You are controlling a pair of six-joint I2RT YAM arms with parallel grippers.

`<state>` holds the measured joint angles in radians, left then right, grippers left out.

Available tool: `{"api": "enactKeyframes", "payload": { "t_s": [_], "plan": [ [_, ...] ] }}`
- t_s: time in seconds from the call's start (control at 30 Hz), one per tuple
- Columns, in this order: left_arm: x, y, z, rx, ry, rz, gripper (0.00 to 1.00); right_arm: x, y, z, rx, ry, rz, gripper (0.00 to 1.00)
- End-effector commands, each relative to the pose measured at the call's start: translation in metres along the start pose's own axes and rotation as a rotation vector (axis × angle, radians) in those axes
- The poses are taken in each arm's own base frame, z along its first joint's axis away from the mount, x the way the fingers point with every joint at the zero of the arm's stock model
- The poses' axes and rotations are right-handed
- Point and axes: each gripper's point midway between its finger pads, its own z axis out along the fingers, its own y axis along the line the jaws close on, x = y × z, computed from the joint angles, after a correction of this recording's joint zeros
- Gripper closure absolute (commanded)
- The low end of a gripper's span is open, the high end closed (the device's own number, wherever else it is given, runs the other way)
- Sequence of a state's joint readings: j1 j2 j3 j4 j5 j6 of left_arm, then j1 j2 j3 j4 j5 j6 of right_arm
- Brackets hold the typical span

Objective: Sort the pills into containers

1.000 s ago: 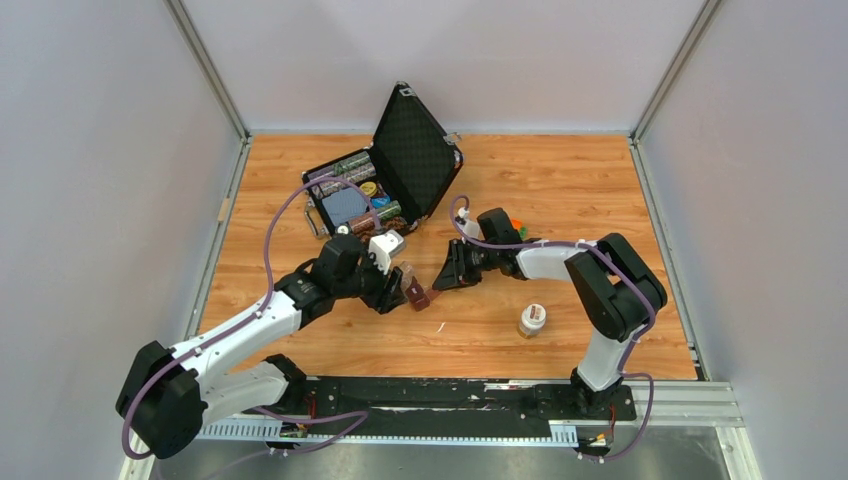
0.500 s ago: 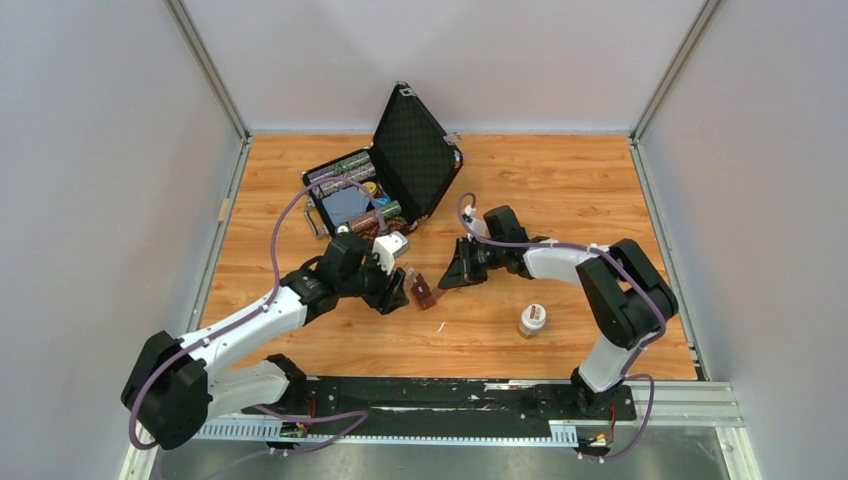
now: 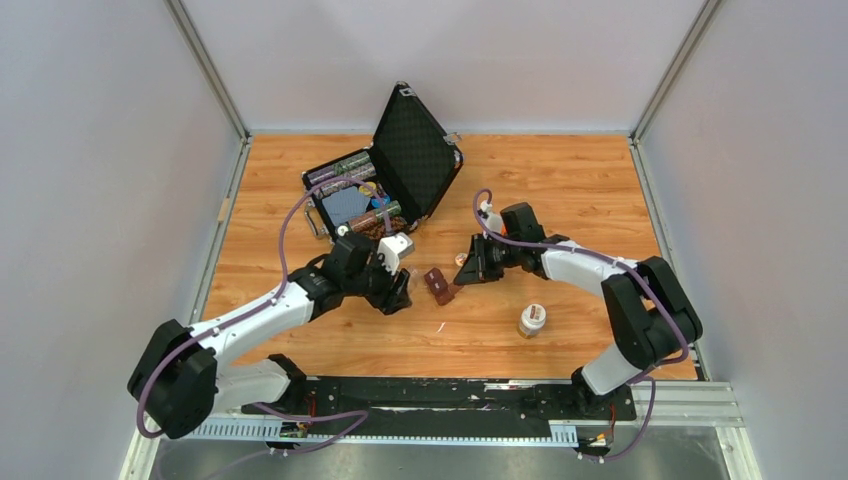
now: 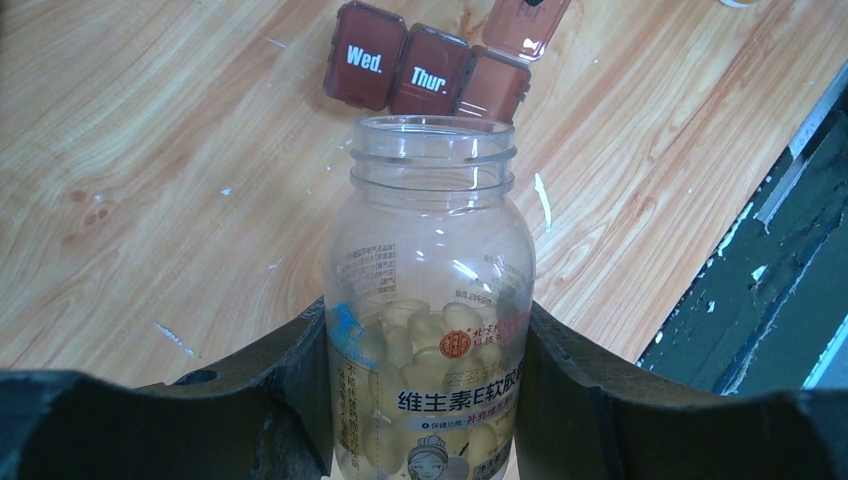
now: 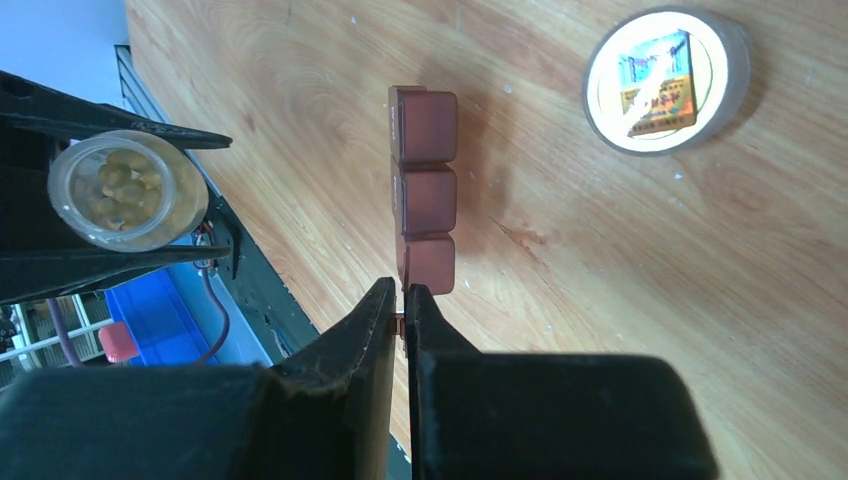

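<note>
The containers [image 5: 425,190] are a dark brown strip of three joined compartments held up off the wood; the left wrist view shows the containers [image 4: 420,75] with lids marked Wed. and Thur. shut and the third lid [image 4: 525,22] raised. My right gripper [image 5: 403,295] is shut on that thin lid at the strip's end, seen from above at the right gripper [image 3: 462,272] beside the containers [image 3: 437,284]. My left gripper [image 4: 425,320] is shut on a clear uncapped bottle [image 4: 430,230] holding pale yellow pills [image 4: 425,325], its mouth pointing toward the strip.
An open black case [image 3: 385,180] with assorted items stands at the back left. A small round white-topped cap or jar [image 3: 532,320] sits right of centre, also in the right wrist view as the cap [image 5: 665,80]. The table's dark front rail [image 3: 450,395] runs along the near edge.
My right gripper has shut on the strip's lid and drawn back to the right, carrying the strip with it. The left arm has stayed almost in place with the bottle.
</note>
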<state>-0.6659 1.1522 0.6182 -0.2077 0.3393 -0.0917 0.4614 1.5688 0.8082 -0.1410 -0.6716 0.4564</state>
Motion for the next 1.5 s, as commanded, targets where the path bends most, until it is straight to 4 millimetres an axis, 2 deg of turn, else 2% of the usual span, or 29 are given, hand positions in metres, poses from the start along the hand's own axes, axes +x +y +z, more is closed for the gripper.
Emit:
{"api": "enactKeyframes", "payload": {
  "t_s": [0.0,0.33,0.4,0.6,0.77,0.9,0.93,0.97,1.07,1.17,1.3,1.47],
  "plan": [
    [-0.029,-0.013,0.002,0.049,-0.077,0.031,1.0,-0.001,-0.01,0.004,0.019,-0.011,-0.016,0.92],
    [-0.014,-0.025,0.02,0.076,-0.004,0.022,1.0,-0.008,-0.02,0.009,0.053,-0.042,0.032,0.83],
    [-0.01,-0.026,0.023,0.082,0.02,0.024,1.0,-0.01,-0.018,0.009,0.048,-0.046,0.033,0.75],
    [-0.007,-0.03,0.027,0.081,0.053,0.048,1.0,-0.016,-0.014,-0.002,0.076,-0.074,0.031,0.27],
    [-0.01,-0.029,0.033,0.008,0.077,0.091,1.0,-0.025,-0.02,-0.019,0.17,-0.122,0.049,0.14],
    [-0.009,-0.02,0.037,-0.161,0.124,0.197,1.0,-0.034,-0.019,-0.038,0.24,-0.191,0.047,0.11],
    [-0.007,-0.011,0.037,-0.23,0.139,0.224,1.0,-0.036,-0.019,-0.043,0.256,-0.211,0.049,0.1],
    [-0.007,-0.016,0.037,-0.242,0.149,0.247,1.0,-0.038,-0.019,-0.048,0.272,-0.231,0.056,0.1],
    [-0.011,-0.013,0.039,-0.318,0.17,0.299,1.0,-0.043,-0.024,-0.062,0.312,-0.281,0.092,0.09],
    [-0.005,-0.014,0.039,-0.364,0.225,0.332,1.0,-0.046,-0.029,-0.075,0.326,-0.318,0.138,0.09],
    [-0.002,-0.01,0.037,-0.456,0.292,0.363,1.0,-0.047,-0.038,-0.083,0.336,-0.334,0.178,0.1],
    [0.0,-0.009,0.041,-0.497,0.35,0.392,1.0,-0.046,-0.041,-0.082,0.333,-0.327,0.202,0.11]
  ]
}}
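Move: The left hand already holds the clear pill bottle; the pill box's open end compartment lies about 8 cm to its right, 1 cm back and 5 cm below. The right hand still pinches that compartment's lid, with the box's middle about 5 cm left of this hand and 3 cm below. From the right hand, the loose bottle cap stands some 6 cm straight ahead, and the white-capped bottle about 14 cm right and 7 cm back. The right hand lowers the pinched lid and the box about 2 cm, opens wide to let go of the lid, then backs off some 8 cm to its right and 4 cm forward, rising about 5 cm clear. Meanwhile the left hand, keeping its grip on the clear bottle, eases about 4 cm right and 3 cm down towards the open compartment, drawing back slightly on the way and coming forward again, and late on rolls some 35 degrees so its fingers point nearly straight down and the bottle's mouth tips towards the box. ##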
